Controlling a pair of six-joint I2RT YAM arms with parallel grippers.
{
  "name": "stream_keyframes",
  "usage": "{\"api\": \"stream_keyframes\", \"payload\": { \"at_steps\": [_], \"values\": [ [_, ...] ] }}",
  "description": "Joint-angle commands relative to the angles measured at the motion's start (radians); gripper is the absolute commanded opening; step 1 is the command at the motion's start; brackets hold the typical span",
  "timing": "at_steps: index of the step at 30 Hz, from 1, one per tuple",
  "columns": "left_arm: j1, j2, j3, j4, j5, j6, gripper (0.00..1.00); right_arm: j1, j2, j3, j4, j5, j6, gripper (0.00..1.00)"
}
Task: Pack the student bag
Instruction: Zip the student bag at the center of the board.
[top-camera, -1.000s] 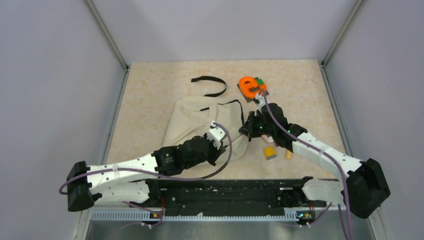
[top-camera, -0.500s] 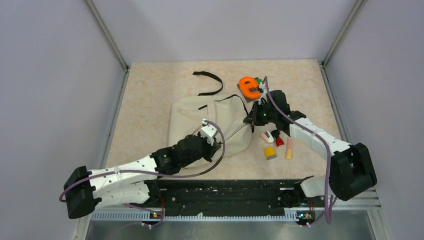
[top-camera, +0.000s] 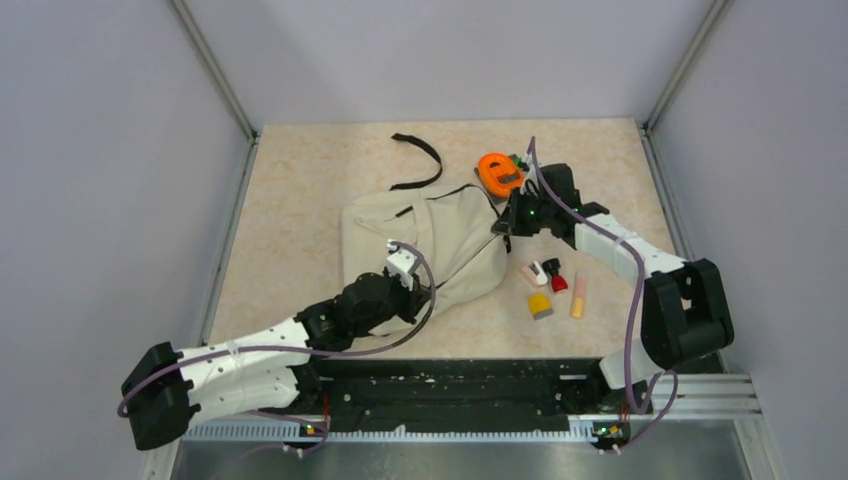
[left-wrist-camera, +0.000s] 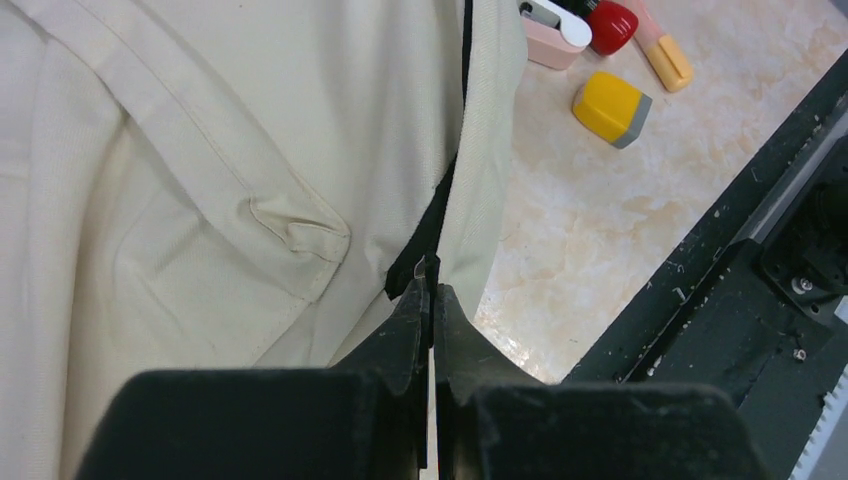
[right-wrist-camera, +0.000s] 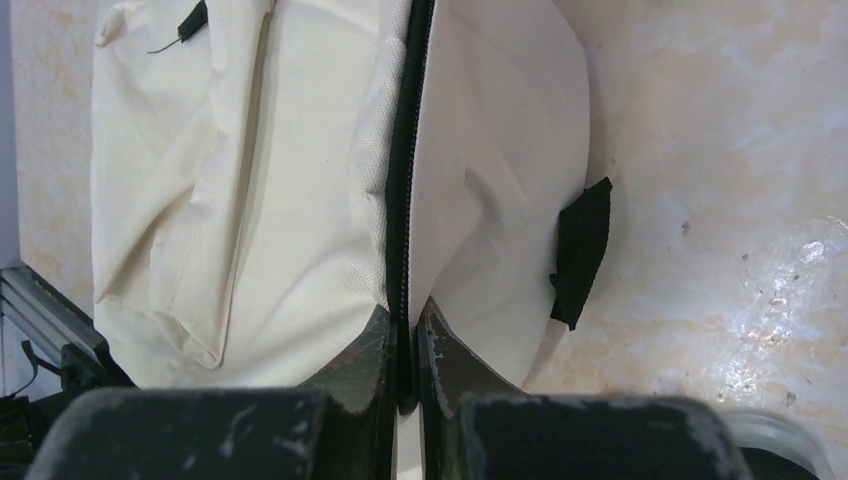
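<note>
The student bag (top-camera: 430, 240), cream fabric with a black zipper, lies flat mid-table. My left gripper (top-camera: 424, 287) is at its near edge, and in the left wrist view this gripper (left-wrist-camera: 430, 292) is shut on a small black zipper tab (left-wrist-camera: 418, 272) at the bag's (left-wrist-camera: 200, 150) seam. My right gripper (top-camera: 503, 228) is at the bag's far right corner. In the right wrist view that gripper (right-wrist-camera: 405, 328) is shut on the black zipper line (right-wrist-camera: 403, 180) of the bag (right-wrist-camera: 250, 200). The zipper runs taut between both grippers.
Right of the bag lie a pink-white item (top-camera: 535, 271), a red piece (top-camera: 558, 283), a yellow block (top-camera: 540, 305) and a peach marker (top-camera: 578, 297). An orange roll (top-camera: 497, 172) sits behind the right gripper. A black strap (top-camera: 418, 160) lies at the back.
The right gripper moved toward the back right and the left gripper moved a little to the left, both still holding the bag. The bag shifted and stretched; the small items came into view.
</note>
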Motion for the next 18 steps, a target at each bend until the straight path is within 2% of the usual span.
{"api": "stream_keyframes", "payload": {
  "at_steps": [1,8,13,14,15,16,18],
  "values": [
    [0.001,-0.076,-0.074,-0.146,-0.007,-0.064,0.00,-0.086,0.024,0.127,0.185,0.278,-0.087,0.00],
    [0.013,-0.076,-0.096,-0.130,-0.039,-0.114,0.00,-0.086,0.034,0.134,0.196,0.281,-0.089,0.00],
    [0.013,-0.047,-0.042,-0.124,0.026,-0.145,0.00,-0.085,0.012,0.146,0.135,0.206,-0.079,0.00],
    [0.013,-0.056,-0.016,-0.120,0.054,-0.151,0.07,-0.085,0.005,0.155,0.105,0.177,-0.074,0.02],
    [0.013,-0.068,0.010,-0.112,0.083,-0.153,0.19,-0.085,-0.008,0.158,0.081,0.149,-0.070,0.15],
    [0.013,-0.077,0.040,-0.110,0.100,-0.154,0.36,-0.085,-0.023,0.156,0.051,0.130,-0.063,0.30],
    [0.013,-0.085,0.106,-0.142,0.098,-0.153,0.64,-0.085,-0.068,0.136,0.018,0.119,-0.054,0.61]
  ]
}}
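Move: Between the left fingers sits the near end of the student bag's zipper. The bag's middle is about 9 cm ahead of them and 5 cm lower, and the yellow block some 30 cm to the right and 2 cm back. The right fingers hold the zipper's far stretch. From them the orange pumpkin is about 15 cm straight ahead, the pink stapler roughly 11 cm back and 9 cm right, both some 8 cm lower. Drawing the far stretch of zipper onward, the right hand goes about 3 cm forward and 2 cm to its right, rising slightly, then opens partway and lets go. The left hand eases a little over 1 cm to its left, then pulls back and down about 2 cm, tipping slightly downward as its fingers open about halfway and release the near end. ##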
